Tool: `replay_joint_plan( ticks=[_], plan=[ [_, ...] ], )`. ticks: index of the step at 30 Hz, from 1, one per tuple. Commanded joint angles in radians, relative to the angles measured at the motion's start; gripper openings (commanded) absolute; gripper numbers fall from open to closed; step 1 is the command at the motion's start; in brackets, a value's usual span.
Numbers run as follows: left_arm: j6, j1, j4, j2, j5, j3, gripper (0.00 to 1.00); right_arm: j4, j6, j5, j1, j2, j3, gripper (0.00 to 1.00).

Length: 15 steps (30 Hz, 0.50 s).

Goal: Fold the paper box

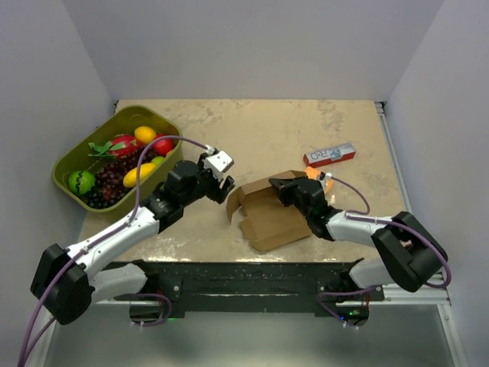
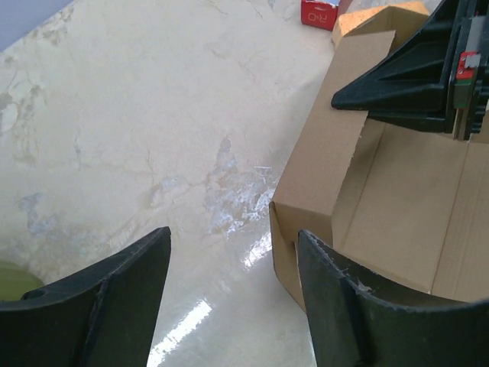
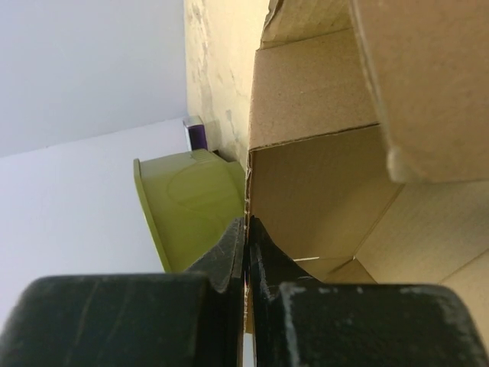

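Observation:
The paper box [image 1: 269, 215] is plain brown cardboard, lying partly folded in the middle of the table with its flaps raised. My right gripper [image 1: 278, 186] is shut on the box's thin upright wall [image 3: 306, 191], whose edge is pinched between the fingertips [image 3: 246, 229]. My left gripper [image 1: 224, 186] hovers just left of the box and stands open, with only bare table between its fingers [image 2: 114, 298]. In the left wrist view the box corner [image 2: 306, 206] lies just beyond the right finger [image 2: 359, 306], and the right gripper [image 2: 405, 76] shows at the top right.
A green basket [image 1: 122, 115] of fruit stands at the back left, also in the right wrist view as the basket [image 3: 191, 206]. A red-and-white carton [image 1: 330, 155] and a small orange block [image 1: 313, 174] lie behind the box to the right.

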Motion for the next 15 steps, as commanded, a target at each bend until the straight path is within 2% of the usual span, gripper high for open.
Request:
replay_joint_plan(
  ticks=[1, 5, 15],
  plan=[
    [0.113, -0.005, 0.021, 0.059, 0.037, 0.031, 0.72, 0.019, -0.025, 0.020, 0.007, -0.043, -0.002, 0.01],
    [0.182, -0.013, 0.022, 0.115, 0.074, 0.047, 0.72, 0.023, -0.025, 0.022, 0.009, -0.045, -0.007, 0.01],
    [0.266, -0.091, 0.099, 0.234, -0.035, 0.047, 0.72, 0.059, -0.017, 0.009, 0.007, -0.040, -0.029, 0.01]
  ],
)
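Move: The left hand, open, is going for the loose end flap at the box's left end, about 4 cm to its right, level with it fore and aft, and some 8 cm below. The paper box's middle is about 13 cm to its right and 12 cm below. The far wall's upper edge, pinched by the right gripper, is 4 cm ahead, 13 cm right and 6 cm below. From the right hand, that flap is about 9 cm left, 4 cm back and 2 cm lower. Down by about 6 cm and some 2 cm to the right, speeding up after a gentle start, the left hand sinks beside the box's left end towards the hanging end flap, rolling its left side up roughly 15 degrees and turning some 10 degrees clockwise with its fingers staying wide open. The right hand stays nearly in place, its shut fingers still pinching the far wall's upper edge. ##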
